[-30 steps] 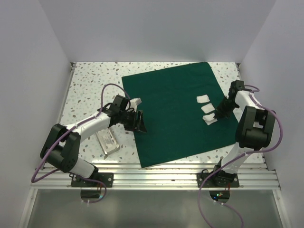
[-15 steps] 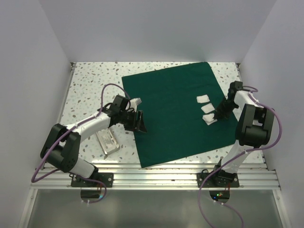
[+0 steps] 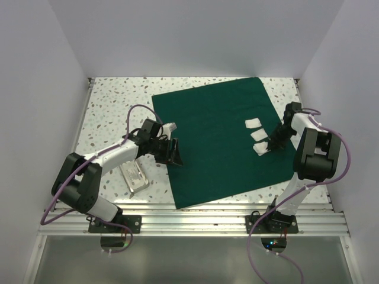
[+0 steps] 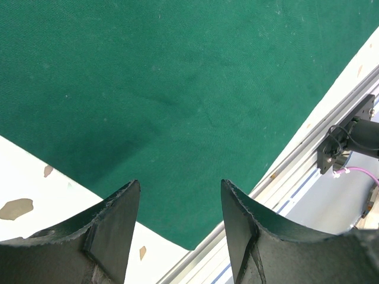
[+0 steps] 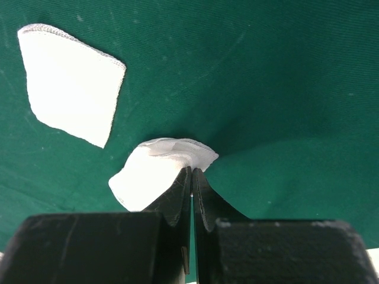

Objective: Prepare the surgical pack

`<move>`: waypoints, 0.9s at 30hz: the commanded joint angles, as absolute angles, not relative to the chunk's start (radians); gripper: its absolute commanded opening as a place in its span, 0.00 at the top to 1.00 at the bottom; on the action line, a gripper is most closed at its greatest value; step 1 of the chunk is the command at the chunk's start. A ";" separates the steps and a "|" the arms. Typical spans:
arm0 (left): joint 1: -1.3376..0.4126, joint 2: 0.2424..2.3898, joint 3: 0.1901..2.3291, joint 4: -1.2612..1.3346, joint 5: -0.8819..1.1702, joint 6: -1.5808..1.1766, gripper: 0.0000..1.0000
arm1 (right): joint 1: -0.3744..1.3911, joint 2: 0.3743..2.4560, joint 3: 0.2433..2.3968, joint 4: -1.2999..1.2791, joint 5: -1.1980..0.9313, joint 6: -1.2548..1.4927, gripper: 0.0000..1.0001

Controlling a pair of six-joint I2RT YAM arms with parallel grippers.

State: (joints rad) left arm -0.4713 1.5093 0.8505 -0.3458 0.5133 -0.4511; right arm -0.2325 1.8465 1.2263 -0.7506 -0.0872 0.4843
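Observation:
The surgical pack (image 3: 213, 139) is a dark green cloth spread flat over the speckled table. Three white gauze pads lie in a row on its right side. My right gripper (image 3: 273, 143) is shut on the edge of the nearest pad (image 3: 262, 149). In the right wrist view the gripper (image 5: 192, 170) pinches this pad (image 5: 151, 168), which bunches up off the cloth (image 5: 284, 89). A flat pad (image 5: 71, 83) lies beyond it. My left gripper (image 3: 173, 152) hangs open over the cloth's left edge. In the left wrist view the gripper (image 4: 179, 183) holds nothing above the cloth (image 4: 177, 89).
A small metal tray (image 3: 135, 177) sits on the table (image 3: 112, 106) near the left arm, off the cloth. The other two pads (image 3: 253, 123) (image 3: 259, 135) lie behind the held one. An aluminium rail (image 3: 207, 214) runs along the near edge. White walls close three sides.
The right arm's elbow has shifted slightly toward the back while its fingertips stay at the pad. The left arm has not moved.

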 commanded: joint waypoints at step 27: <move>-0.459 1.508 0.845 -0.311 0.540 -0.434 0.39 | -0.238 1.819 1.285 -0.805 -0.040 0.443 0.60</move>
State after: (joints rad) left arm -0.4694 1.5166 0.8505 -0.3454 0.5201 -0.4507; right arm -0.2325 1.8450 1.2438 -0.7971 -0.0433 0.4568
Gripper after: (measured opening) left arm 0.607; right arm 0.404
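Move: The right hand's shut fingers still pinch the right edge of the nearest gauze pile. Its middle lies some 3 cm to their left, level fore and aft, barely 1 cm below. The next gauze is about 5 cm ahead and 5 cm left of the hand, the farthest roughly 10 cm ahead and 7 cm left, both at cloth level. From the idle left hand, the pile is about 33 cm right, 5 cm ahead and 6 cm lower. The right fingers let go of the gauze edge: down at cloth level, after hardly shifting, they spread from shut to not quite half open. As they part, the hand eases back and to the right, about 1 cm in all, scarcely rising, with the fingertips still right beside the loose corner. ##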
